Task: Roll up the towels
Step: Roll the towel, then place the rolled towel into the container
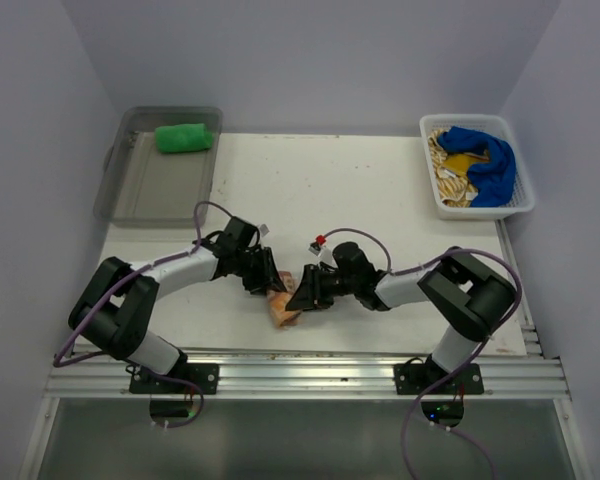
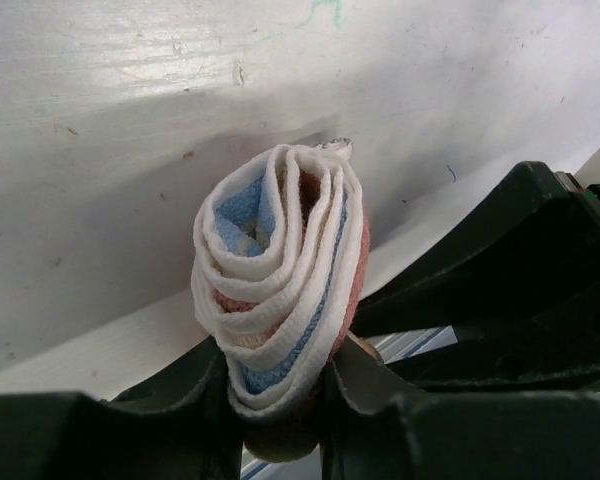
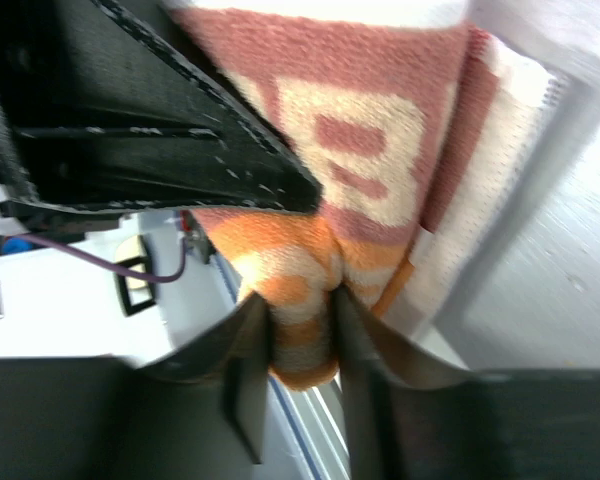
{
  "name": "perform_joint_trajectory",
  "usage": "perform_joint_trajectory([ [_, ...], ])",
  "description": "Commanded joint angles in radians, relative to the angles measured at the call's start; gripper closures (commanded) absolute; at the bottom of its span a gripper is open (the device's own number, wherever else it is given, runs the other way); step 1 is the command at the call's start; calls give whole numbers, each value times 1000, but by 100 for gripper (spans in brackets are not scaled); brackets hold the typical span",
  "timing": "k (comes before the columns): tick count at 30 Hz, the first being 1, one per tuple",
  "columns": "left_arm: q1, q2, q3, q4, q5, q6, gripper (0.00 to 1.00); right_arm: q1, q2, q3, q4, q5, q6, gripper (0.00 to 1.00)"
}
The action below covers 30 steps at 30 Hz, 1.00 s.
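The orange-and-white towel [image 1: 281,309] lies rolled near the table's front edge, between both grippers. In the left wrist view the roll's spiral end [image 2: 275,290] faces the camera, showing white, blue and pink layers. My left gripper [image 2: 280,400] is shut on the bottom of this roll, its fingers pressing in from both sides. My right gripper [image 3: 302,340] pinches an orange fold of the same towel [image 3: 380,150] at the other end. From above, the left gripper [image 1: 265,285] and right gripper [image 1: 305,292] nearly meet over the roll.
A green towel [image 1: 183,137], rolled, sits in the clear bin [image 1: 160,190] at the back left. A white basket [image 1: 525,205] at the back right holds a blue towel [image 1: 485,160] and a yellow-tan patterned towel [image 1: 448,178]. Purple cables loop from both arms.
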Motion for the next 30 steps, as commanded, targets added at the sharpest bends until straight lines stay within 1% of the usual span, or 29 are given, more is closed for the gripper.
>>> perform_joint_trajectory([
  [1,-3,-40,58,-45,-36,-11,75,9,-85,24,-256,139,-119,58],
  [2,-3,-44,61,-53,-49,-11,80,23,-114,63,-325,187,-153,54],
  [3,-3,-47,62,-61,-57,-15,81,30,-180,86,-467,231,-217,47],
  [4,-3,-48,62,-71,-62,-17,81,36,-207,106,-528,321,-245,45],
  [5,-3,-48,61,-76,-72,-20,82,44,-237,149,-587,368,-269,43],
  [6,-4,-48,61,-81,-80,-26,82,59,-276,171,-697,404,-309,40],
  [7,-4,-50,59,-84,-86,-31,83,67,-295,209,-744,485,-325,40],
  [8,-3,-50,56,-82,-94,-38,83,90,-310,231,-792,527,-340,40],
  [9,-3,-50,55,-82,-96,-40,83,111,-324,254,-874,588,-369,39],
  [10,-3,-48,56,-82,-97,-43,83,145,-346,304,-916,707,-386,38],
  [11,-3,-48,56,-82,-100,-46,83,217,-350,330,-954,783,-401,38],
  [12,-4,-45,56,-82,-102,-49,83,252,-347,359,-1020,837,-426,38],
  [13,-3,-44,56,-82,-103,-54,83,285,-332,408,-1046,880,-434,38],
  [14,-3,-44,56,-81,-105,-57,83,343,-320,430,-1066,955,-440,38],
  [17,-4,-36,56,-85,-108,-63,83,435,-260,511,-1125,1066,-463,38],
  [20,-4,-37,47,-81,-109,-77,83,509,-185,579,-1148,1121,-484,39],
  [21,-3,-39,47,-81,-111,-78,82,526,-160,596,-1155,1150,-495,39],
  [26,-3,-47,39,-81,-117,-97,82,593,-56,673,-1146,1201,-523,39],
  [30,-4,-54,30,-75,-120,-110,82,601,-5,680,-1117,1224,-538,38],
])
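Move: The towel's orange near end, which the right hand goes for again, lies about 4 cm back, 3 cm to the left and 2 cm below that hand. The left gripper holding the roll is about 4 cm ahead and 5 cm left of the right hand; the metal front rail is some 12 cm straight back and 4 cm lower. From the left hand, that near end is about 7 cm back, 3 cm right and 1 cm below. The right fingers spread and come free of the towel, the hand swinging up about 8 cm, first drifting forward and right, then back and left past where it began, and sinking some 4 cm over the near end. Meanwhile its wrist turns roughly 70 degrees, so that the open fingers point steeply down, forward and left. The left hand keeps its pinch on the roll, barely shifting. ##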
